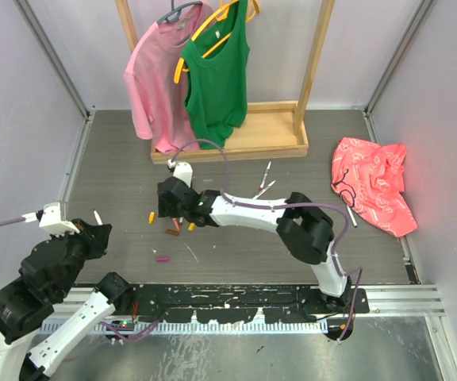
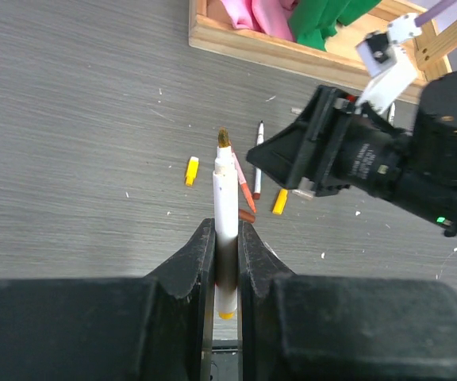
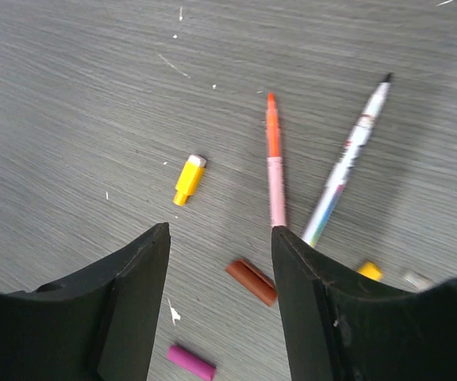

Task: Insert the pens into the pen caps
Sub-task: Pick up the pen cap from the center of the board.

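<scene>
My left gripper (image 2: 227,232) is shut on a white pen (image 2: 226,186) with a brown tip, which points away from the fingers, held above the table. In the top view this gripper (image 1: 95,228) sits at the left. My right gripper (image 3: 220,234) is open and low over the table, with nothing touching its fingers. A brown pen cap (image 3: 252,281) lies between the jaws, nearer the right finger. Around it lie a magenta cap (image 3: 191,362), a yellow cap (image 3: 188,179), an orange-tipped pen (image 3: 274,163) and a black-tipped white pen (image 3: 347,163).
A wooden clothes rack base (image 1: 236,143) with a pink shirt (image 1: 155,75) and a green top (image 1: 216,79) stands at the back. A red cloth (image 1: 375,184) lies at the right. Two more pens (image 1: 265,181) lie behind the right arm. Grey walls close the sides.
</scene>
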Robot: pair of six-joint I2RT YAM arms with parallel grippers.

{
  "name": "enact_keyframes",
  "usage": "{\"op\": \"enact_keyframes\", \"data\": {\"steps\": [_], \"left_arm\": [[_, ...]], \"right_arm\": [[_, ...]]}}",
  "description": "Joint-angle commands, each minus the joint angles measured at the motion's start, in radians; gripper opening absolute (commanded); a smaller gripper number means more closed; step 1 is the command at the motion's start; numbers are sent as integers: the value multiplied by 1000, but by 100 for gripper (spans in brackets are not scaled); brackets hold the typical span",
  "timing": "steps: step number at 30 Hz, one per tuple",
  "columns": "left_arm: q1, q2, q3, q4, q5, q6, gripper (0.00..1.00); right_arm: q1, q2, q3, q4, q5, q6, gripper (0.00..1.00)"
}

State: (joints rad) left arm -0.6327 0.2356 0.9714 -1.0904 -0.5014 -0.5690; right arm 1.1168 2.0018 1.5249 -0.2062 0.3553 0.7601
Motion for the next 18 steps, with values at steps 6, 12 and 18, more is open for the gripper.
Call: {"op": "enact_keyframes", "data": {"steps": [6, 12, 18], "left_arm": [[6, -31, 28, -25, -28, -63, 0], [5, -24, 21, -18, -13, -63, 0], [5, -30, 15, -5, -1, -61, 0]], "right_arm": [[20, 172, 215, 15, -32, 61, 57], [26, 257, 308, 2, -30, 64, 57], [28, 314, 351, -4, 11, 79, 55]]}}
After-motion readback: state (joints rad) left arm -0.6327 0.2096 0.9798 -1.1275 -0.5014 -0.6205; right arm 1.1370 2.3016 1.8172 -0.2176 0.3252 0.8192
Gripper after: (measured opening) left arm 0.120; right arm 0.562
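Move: The yellow pen cap lies about 8 cm to the left of my right hand, 5 cm ahead and 9 cm below. The orange pen's middle is some 6 cm to the right of that cap and 1 cm farther out. The brown cap is 6 cm to the right of it and 6 cm nearer me, and the white pen 10 cm to its right and 4 cm farther out. From my left hand, the yellow cap is roughly 20 cm ahead, 7 cm right and 25 cm below. I sweep my right hand left by about 6.5 cm while sinking some 5 cm towards the yellow pen cap, slowing as I near it and edging slightly forward at the end. I keep the fingers open and slanting down, so that the cap comes into line with the gap between them; I don't touch it yet. ##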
